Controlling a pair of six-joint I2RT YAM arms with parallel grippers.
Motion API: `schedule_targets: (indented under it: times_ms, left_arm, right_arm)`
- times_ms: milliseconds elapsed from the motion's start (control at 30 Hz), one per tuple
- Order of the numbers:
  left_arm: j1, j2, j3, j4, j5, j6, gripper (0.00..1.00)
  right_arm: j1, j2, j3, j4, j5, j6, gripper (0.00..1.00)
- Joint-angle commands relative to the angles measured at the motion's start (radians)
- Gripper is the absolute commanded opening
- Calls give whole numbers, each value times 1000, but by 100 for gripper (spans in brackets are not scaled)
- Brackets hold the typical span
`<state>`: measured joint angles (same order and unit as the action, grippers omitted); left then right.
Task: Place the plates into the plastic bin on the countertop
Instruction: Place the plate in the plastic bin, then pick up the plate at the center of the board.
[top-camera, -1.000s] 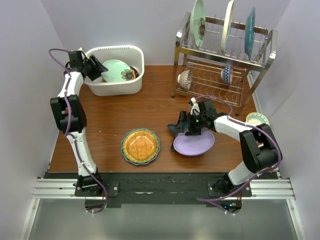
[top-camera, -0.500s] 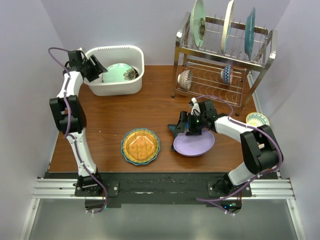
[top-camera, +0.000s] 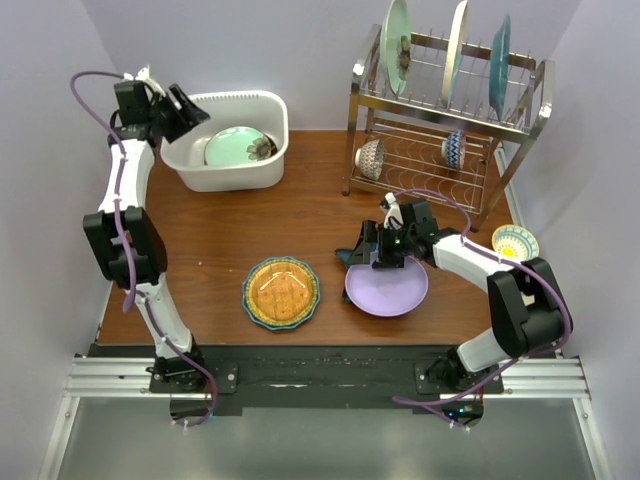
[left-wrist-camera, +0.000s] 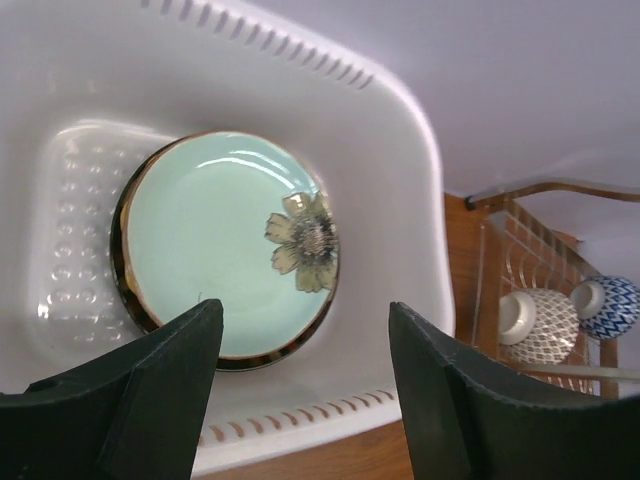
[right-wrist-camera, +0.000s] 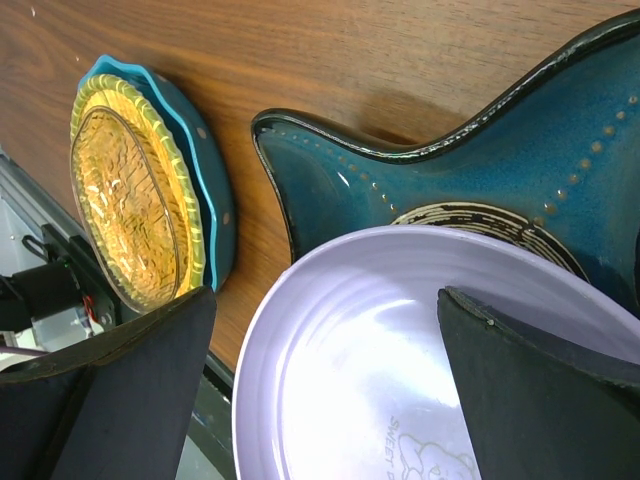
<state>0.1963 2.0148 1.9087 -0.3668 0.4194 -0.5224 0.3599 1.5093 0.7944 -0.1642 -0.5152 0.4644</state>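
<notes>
A mint plate (top-camera: 235, 146) with a flower print lies flat in the white plastic bin (top-camera: 215, 178) at the back left of the countertop (top-camera: 250, 220). My left gripper (top-camera: 187, 113) hangs open and empty over the bin's left rim. In the left wrist view the mint plate (left-wrist-camera: 215, 240) shows beyond the spread fingers (left-wrist-camera: 150, 400). An amber plate (top-camera: 281, 292) with a blue-green rim sits front centre. A lavender plate (top-camera: 388, 288) rests partly on a blue star-shaped plate (top-camera: 348, 257). My right gripper (top-camera: 385, 252) is open just above the lavender plate (right-wrist-camera: 400, 390), with the star plate (right-wrist-camera: 480, 160) behind.
A steel wire dish rack (top-camera: 450, 150) stands at the back right, with three plates upright on top and two patterned bowls (top-camera: 372, 158) below. A small dotted bowl (top-camera: 515, 241) sits by the right edge. Grey walls close in both sides.
My left gripper has pulled back left and up out of the bin, opening wider. The mint plate has settled flat inside. The right gripper stays over the lavender plate.
</notes>
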Motion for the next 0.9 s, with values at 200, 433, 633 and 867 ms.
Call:
schedule_targets:
  times_ms: [200, 433, 633, 867]
  left_arm:
    - [-54, -232, -94, 69, 119, 27, 73]
    - [-175, -310, -193, 19, 122, 94, 74]
    - [-267, -347, -313, -44, 128, 139, 73]
    - [-339, -358, -399, -80, 125, 191, 73]
  right_arm:
    - [8, -27, 55, -23, 15, -3, 97]
    - [8, -32, 75, -34, 12, -3, 97]
    - [7, -50, 92, -44, 12, 0, 97]
    - [8, -63, 103, -51, 9, 5, 97]
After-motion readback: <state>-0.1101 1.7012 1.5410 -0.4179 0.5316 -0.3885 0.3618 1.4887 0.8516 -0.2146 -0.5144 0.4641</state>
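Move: The lavender plate lies far from my left hand, some 52 cm to its right, 35 cm back and 22 cm below. The white bin's middle is about 12 cm to that hand's right, level with it fore and aft; the pie is 25 cm to its right and 37 cm back. From my wide-open right hand, the plate's middle is about 6 cm back, 3 cm to the right and 4 cm below, with the blue dish directly beneath the plate. My empty left hand climbs about 8 cm over the bin, then swings right and back past its right-hand end towards the lavender plate, some 17 cm right and 12 cm back altogether, sinking again to its starting height. It yaws nearly 30 degrees clockwise, fingers staying open. My right hand, still wide open at the plate's far rim, eases up about 2 cm. ##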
